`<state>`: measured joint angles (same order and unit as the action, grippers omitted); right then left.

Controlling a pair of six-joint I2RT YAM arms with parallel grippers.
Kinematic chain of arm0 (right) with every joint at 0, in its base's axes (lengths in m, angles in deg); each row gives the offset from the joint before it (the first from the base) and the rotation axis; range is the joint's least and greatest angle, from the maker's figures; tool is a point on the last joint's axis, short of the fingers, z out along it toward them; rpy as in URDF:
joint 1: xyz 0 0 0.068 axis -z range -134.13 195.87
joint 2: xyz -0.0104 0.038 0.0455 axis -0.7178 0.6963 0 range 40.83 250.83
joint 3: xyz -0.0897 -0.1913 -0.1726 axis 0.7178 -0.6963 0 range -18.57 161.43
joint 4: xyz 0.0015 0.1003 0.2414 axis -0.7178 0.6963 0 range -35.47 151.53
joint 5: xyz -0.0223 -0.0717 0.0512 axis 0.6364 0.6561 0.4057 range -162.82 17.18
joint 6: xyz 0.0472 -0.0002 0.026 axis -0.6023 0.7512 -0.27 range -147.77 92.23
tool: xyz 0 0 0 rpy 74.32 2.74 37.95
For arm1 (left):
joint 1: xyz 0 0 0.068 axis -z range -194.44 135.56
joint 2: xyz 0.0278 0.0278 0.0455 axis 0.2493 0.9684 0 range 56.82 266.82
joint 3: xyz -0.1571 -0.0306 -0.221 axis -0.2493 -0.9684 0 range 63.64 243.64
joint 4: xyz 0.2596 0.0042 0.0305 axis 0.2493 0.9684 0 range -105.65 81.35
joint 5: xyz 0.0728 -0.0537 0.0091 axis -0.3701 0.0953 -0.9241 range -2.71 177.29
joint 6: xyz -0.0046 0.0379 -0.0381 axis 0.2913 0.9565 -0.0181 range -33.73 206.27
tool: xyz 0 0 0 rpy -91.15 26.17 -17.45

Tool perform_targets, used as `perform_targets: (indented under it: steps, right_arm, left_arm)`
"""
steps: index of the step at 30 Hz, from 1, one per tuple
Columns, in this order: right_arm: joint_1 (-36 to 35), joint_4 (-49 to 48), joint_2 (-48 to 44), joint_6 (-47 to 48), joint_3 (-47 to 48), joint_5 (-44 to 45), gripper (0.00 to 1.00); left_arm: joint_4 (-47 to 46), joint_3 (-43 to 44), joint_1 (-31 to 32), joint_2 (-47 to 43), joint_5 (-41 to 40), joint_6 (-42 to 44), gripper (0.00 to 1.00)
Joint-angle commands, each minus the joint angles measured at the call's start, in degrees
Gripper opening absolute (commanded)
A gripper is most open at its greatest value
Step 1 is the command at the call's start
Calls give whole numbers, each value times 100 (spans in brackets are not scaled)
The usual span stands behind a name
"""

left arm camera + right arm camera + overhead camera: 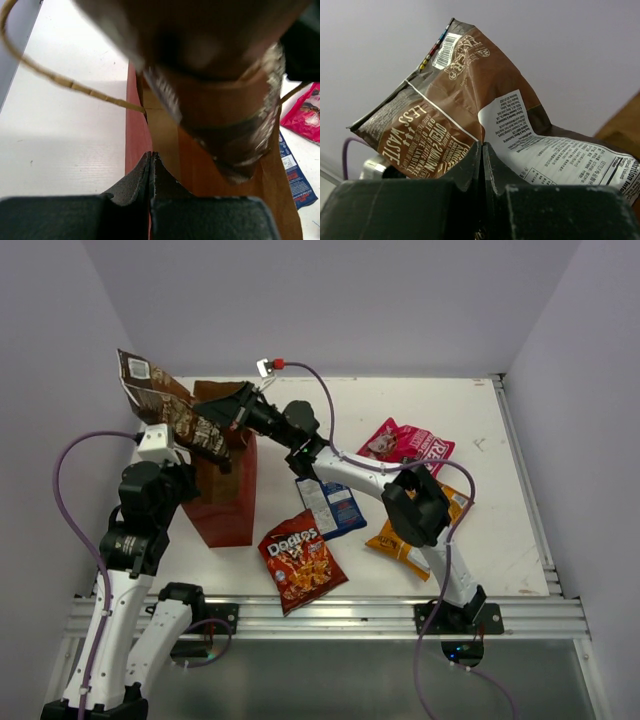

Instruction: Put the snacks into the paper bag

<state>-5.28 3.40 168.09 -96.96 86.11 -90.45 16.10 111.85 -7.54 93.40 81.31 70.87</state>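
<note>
The paper bag [225,510] stands upright at the table's left, reddish-brown, with its mouth open. My left gripper [194,468] [151,155] is shut on the bag's rim [135,135]. A string handle [65,82] hangs off to the left. The dark brown snack packet [150,390] [455,90] slants over the bag's mouth, blurred in the left wrist view [220,115]. My right gripper [232,410] [482,145] is shut on the middle of its edge. On the table lie the Doritos packet [300,565], the blue-and-white packet [330,505], the pink packet [405,445] and the orange-yellow packet [400,540], partly under my right arm.
Walls close in the table on the left, back and right. A metal rail [330,615] runs along the near edge. Purple cables loop from both arms. My right arm [415,505] stretches across the table's middle above the packets.
</note>
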Motion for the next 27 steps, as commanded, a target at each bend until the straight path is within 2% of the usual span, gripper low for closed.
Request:
perform_targets:
  steps: [1, 5, 6, 8, 10, 12, 17, 21, 27]
  right_arm:
    - [-123, -476, -606, 90, -237, -109, 5]
    - [-123, -468, -624, 142, -282, -250, 15]
    - [-123, -433, -632, 169, -247, -259, 25]
    - [-123, -415, -641, 204, -203, -329, 30]
    - [-114, -284, -676, 318, -141, -373, 42]
    - [-114, -187, -781, 440, -132, -434, 47]
    - [-114, 77, -1045, 696, -168, -514, 50]
    - [-105, 357, -1204, 854, -246, -522, 44]
    - [-114, 174, -1282, 906, -606, -558, 46]
  left_arm:
    - [-195, -13, 22, 7, 18, 72, 0]
    - [-195, -22, 22, 16, 26, 81, 0]
    - [-195, -13, 14, 7, 26, 81, 0]
    - [-186, -13, 22, -2, 18, 81, 0]
    - [-186, -13, 14, -2, 18, 81, 0]
    - [-186, -13, 22, -2, 18, 72, 0]
    - [-186, -4, 22, -2, 26, 81, 0]
    - [-186, -4, 22, -10, 35, 81, 0]
    - [-178, 5, 22, -10, 35, 90, 0]
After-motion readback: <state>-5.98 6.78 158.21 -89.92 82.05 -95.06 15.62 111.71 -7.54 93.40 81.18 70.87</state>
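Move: The paper bag's mouth lies under the right hand, its middle some 12 cm below, about 1 cm ahead and 3 cm to the right; the brown snack pack is already in that hand's fingers. On the table, about 37 cm below, the Doritos lie roughly 16 cm back and 18 cm right of the hand, and the blue pack about level with it, 26 cm right. From the left hand the mouth's middle is about 8 cm ahead, 6 cm right and level. The right hand lets go of the brown snack pack over the paper bag's mouth: it sinks about 3 cm and its fingers open to roughly half during and just after the dip. It then climbs some 8 cm, drawing back and a little to the right, empty. The left hand stays put, its shut fingers still pinching the bag's left wall. ##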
